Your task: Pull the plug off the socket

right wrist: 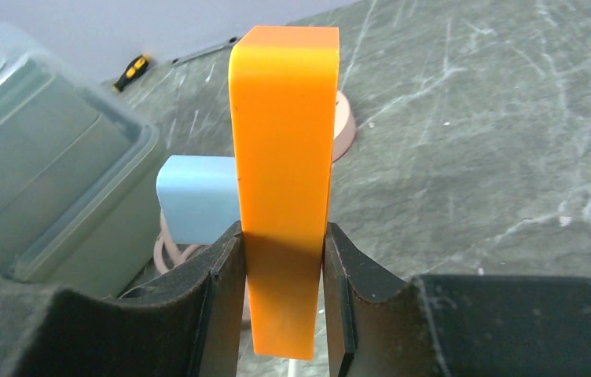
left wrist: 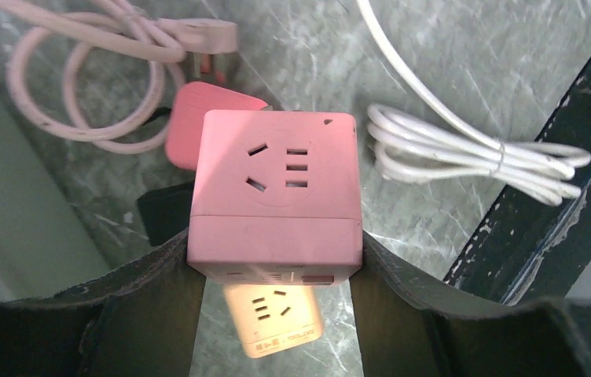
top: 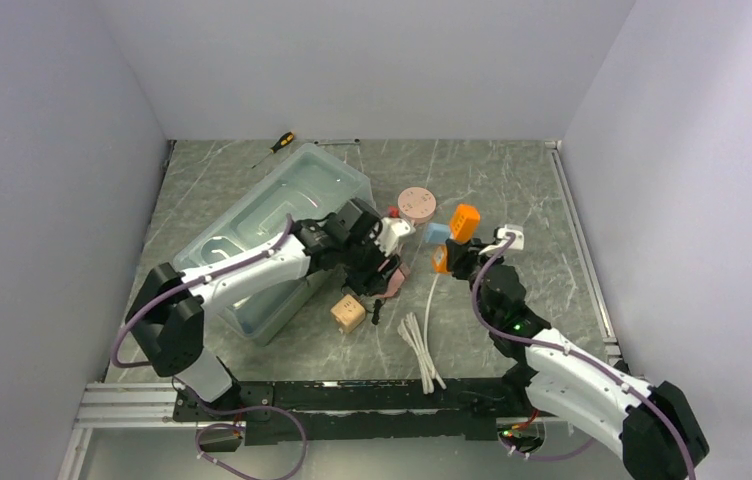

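My left gripper (left wrist: 275, 251) is shut on a pink cube socket (left wrist: 277, 181), held above the table; its outlet face is toward the camera. A darker pink plug (left wrist: 198, 118) with a coiled pink cable (left wrist: 64, 94) lies against the cube's far side; whether its pins are in, I cannot tell. In the top view this gripper (top: 377, 270) hangs beside the bin. My right gripper (right wrist: 283, 236) is shut on a flat orange block (right wrist: 284, 141), which stands upright with a blue block (right wrist: 198, 196) just behind it. From above, that gripper (top: 452, 255) is right of centre.
A clear plastic bin (top: 282, 220) lies on the left under the left arm. A tan cube socket (top: 348, 312) and a bundled white cable (top: 420, 345) lie near the front. A pink disc (top: 417, 203) and a screwdriver (top: 282, 141) are farther back.
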`<state>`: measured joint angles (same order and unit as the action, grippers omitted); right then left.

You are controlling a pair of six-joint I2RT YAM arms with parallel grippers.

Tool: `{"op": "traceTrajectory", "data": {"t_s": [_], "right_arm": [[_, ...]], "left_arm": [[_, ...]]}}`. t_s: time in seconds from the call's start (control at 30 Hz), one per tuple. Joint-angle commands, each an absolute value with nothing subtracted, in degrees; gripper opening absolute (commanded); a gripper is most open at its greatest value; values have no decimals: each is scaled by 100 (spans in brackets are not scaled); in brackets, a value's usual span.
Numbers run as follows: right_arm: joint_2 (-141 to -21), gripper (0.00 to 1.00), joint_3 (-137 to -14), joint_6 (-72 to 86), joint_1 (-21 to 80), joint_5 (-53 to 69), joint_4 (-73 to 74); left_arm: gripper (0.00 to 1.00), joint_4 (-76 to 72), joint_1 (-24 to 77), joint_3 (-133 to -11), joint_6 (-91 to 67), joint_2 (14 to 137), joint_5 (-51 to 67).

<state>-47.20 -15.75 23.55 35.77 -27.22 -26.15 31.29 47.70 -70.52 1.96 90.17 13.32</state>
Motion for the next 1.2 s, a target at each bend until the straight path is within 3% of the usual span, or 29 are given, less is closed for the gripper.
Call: {"op": "traceTrajectory", "data": {"t_s": [0.0,0.23,0.5,0.7,0.83,0.97,1.17], "right_arm": [[-4325,0,-1471,2587,3151,-2203,-3129],[-4216,0,-1371,2624,3024,-1938,-3241],[-4325,0,-1377,2681,3010,-1823,-3283],[-4292,0,-1362,2672,3014,-1819,-3288],[-4359,0,-1389,2672,3015,-1822,-3281],[-4334,0,-1383,2623,3009,-1790,-3310],[-4330,0,-1456,2502,3015,-1792,-3240]], "left_arm": [[0,3229,4930,-7227,282,9270,961],[2,3411,4924,-7385,110,9681,744],[38,3510,4931,-7489,78,9886,738],[75,3459,4918,-7446,74,9714,512],[91,3430,4915,-7417,76,9611,484],[99,3316,4921,-7349,115,9405,607],[100,3062,4914,-7261,100,8803,828]]}}
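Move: The left hand holds the pink cube plug about 6 cm above its set-down spot, which is level with the hand and 1 cm to its left. Around that spot, the beige cube lies some 4 cm back and 6 cm left of the hand, the black adapter 2 cm ahead and 4 cm left, and the red plug about 2 cm ahead and 2 cm right. From the right hand the spot is roughly 15 cm left, 7 cm back and 10 cm lower. The left hand, with the pink cube plug still pinched, drops quickly by about 5.5 cm into the gap between the beige cube and the red plug, its fingers tipping some 10 degrees steeper, then stays low, opens wide to let go and lifts nearly 3 cm clear. The right hand keeps its grip on the orange socket, swaying a little under 2 cm to the right at first, easing partly back, then holding still. ##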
